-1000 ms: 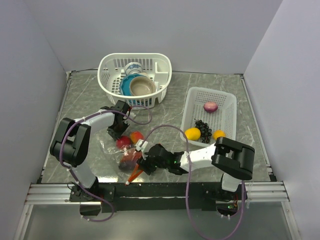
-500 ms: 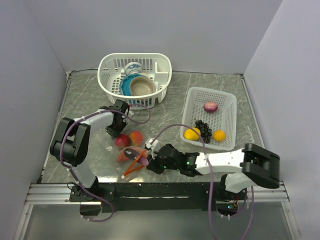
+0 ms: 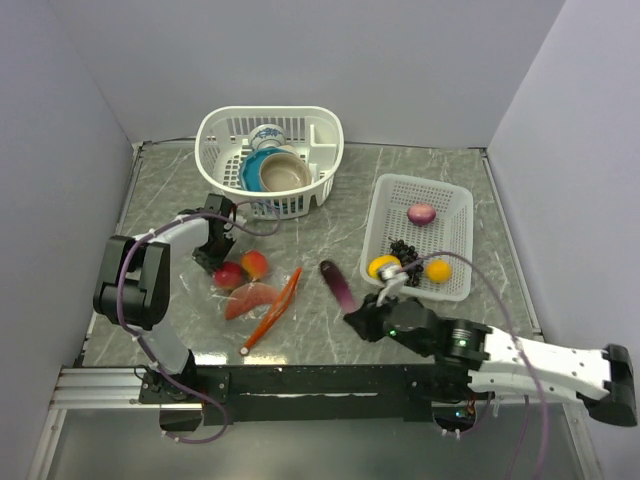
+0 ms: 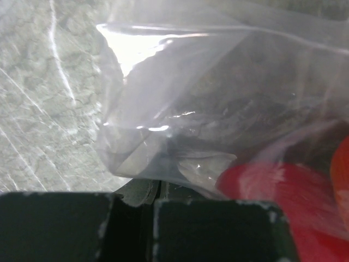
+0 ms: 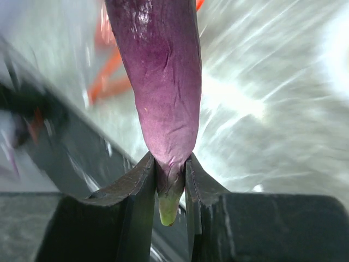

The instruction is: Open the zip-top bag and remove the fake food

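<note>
The zip-top bag [image 3: 262, 297] lies flattened left of centre, its red-orange zip strip [image 3: 277, 308] pointing at the near edge. A red apple [image 3: 228, 275] and an orange fruit [image 3: 254, 263] sit at its far end. My left gripper [image 3: 208, 255] is shut on the bag's clear plastic [image 4: 163, 109] there, with the apple [image 4: 278, 188] just to the right of the fingers [image 4: 155, 188]. My right gripper [image 3: 355, 315] is shut on the stem end of a purple eggplant [image 3: 338, 285], held above the table right of the bag. In the right wrist view the eggplant [image 5: 163, 82] sticks out from the gripper [image 5: 169, 174].
A white tray [image 3: 455, 215] at the right holds a purple onion [image 3: 421, 213], dark grapes [image 3: 403, 250], a lemon [image 3: 383, 267] and an orange [image 3: 438, 270]. A white basket [image 3: 225, 135] with ceramic bowls stands at the back. Grey walls close in both sides.
My right gripper closed on the eggplant, drew it out of the bag and swung right with it. My left gripper pulled the bag's far end left, and the bag lies flatter.
</note>
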### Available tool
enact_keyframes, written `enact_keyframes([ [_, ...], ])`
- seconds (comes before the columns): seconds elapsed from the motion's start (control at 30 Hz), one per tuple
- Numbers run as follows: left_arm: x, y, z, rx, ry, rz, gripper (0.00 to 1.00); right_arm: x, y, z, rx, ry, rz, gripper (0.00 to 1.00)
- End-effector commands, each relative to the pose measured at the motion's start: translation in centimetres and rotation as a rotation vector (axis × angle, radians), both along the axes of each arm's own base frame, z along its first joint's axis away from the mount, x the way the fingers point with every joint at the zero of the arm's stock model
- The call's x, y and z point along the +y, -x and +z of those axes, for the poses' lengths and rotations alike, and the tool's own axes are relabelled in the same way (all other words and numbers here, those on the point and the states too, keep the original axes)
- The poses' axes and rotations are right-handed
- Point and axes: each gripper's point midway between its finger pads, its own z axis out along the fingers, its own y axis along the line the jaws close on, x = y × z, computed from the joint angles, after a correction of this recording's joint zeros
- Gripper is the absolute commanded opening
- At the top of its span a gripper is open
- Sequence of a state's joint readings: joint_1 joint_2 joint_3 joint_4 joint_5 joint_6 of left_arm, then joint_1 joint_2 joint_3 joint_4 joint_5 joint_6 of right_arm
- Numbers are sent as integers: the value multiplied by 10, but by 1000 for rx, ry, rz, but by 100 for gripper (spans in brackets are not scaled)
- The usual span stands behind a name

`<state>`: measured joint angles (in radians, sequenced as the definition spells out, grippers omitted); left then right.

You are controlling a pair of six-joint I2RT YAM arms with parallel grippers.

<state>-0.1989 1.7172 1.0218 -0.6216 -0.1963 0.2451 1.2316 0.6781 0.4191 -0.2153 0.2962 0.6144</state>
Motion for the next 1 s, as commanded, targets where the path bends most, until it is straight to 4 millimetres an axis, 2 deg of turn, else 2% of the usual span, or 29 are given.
enact_keyframes([
  [0.0,-13,8,9,-4,52,-22,1,-70,-50,41,-69,-111,-468,0],
  [0.07,-22,10,12,-5,68,-38,1,-103,-68,50,-126,-75,-636,0],
  [0.1,-26,14,12,9,82,-42,1,-111,-75,57,-147,-54,-677,4],
  [0.17,-35,20,13,17,99,-61,1,-132,-91,59,-172,5,-784,10],
  [0.27,-43,29,9,37,120,-78,1,-157,-109,51,-162,134,-921,12],
  [0.3,-44,31,8,41,127,-81,1,-158,-115,46,-147,176,-932,26],
  [0.33,-45,34,6,47,132,-83,1,-155,-122,46,-140,173,-930,32],
  [0.37,-44,35,5,51,129,-83,1,-163,-129,44,-127,182,-961,38],
  [0.4,-44,35,4,50,130,-83,1,-156,-134,37,-104,205,-920,57],
  [0.47,-44,37,2,53,129,-88,1,-150,-144,38,-106,201,-905,91],
  [0.5,-44,37,2,54,131,-86,1,-145,-149,39,-102,222,-890,100],
  [0.57,-46,36,4,52,142,-91,1,-134,-155,43,-97,234,-854,100],
  [0.6,-47,35,5,52,146,-93,1,-122,-158,49,-104,239,-816,100],
  [0.67,-49,34,6,52,153,-97,1,-93,-158,59,-131,199,-706,100],
  [0.73,-49,32,4,56,154,-97,1,-49,-145,73,-203,142,-532,100],
  [0.77,-49,32,3,56,150,-98,1,-30,-136,73,-207,113,-444,100],
  [0.8,-48,29,2,48,143,-97,1,-17,-129,63,-216,131,-368,100],
  [0.83,-46,30,-3,58,132,-98,1,8,-114,65,-235,98,-287,100],
  [0.97,-41,28,-15,64,97,-94,1,58,-74,19,-269,227,-65,100],
])
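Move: Forward and right of the right hand, which already holds the eggplant by its narrow end, is the white basket: its middle is some 24 cm ahead, 17 cm right and 9 cm below. In it from the same hand, the lemon is about 17 ahead and 8 right, the grapes 20 ahead and 14 right, the orange 16 ahead and 22 right. From the left hand the basket is roughly 57 cm right, 6 ahead; the red fruit is 5 right, 3 back. Swinging the held eggplant forward and right, about 15 cm each way, the right hand turns clockwise some 50 degrees, rises then dips, and opens wide to let go over the basket's near part. Empty, the hand swings back left towards the bag, turning counter-clockwise. The left hand, still shut on the bag's edge, drags the bag about 4 cm right and 3 back. ##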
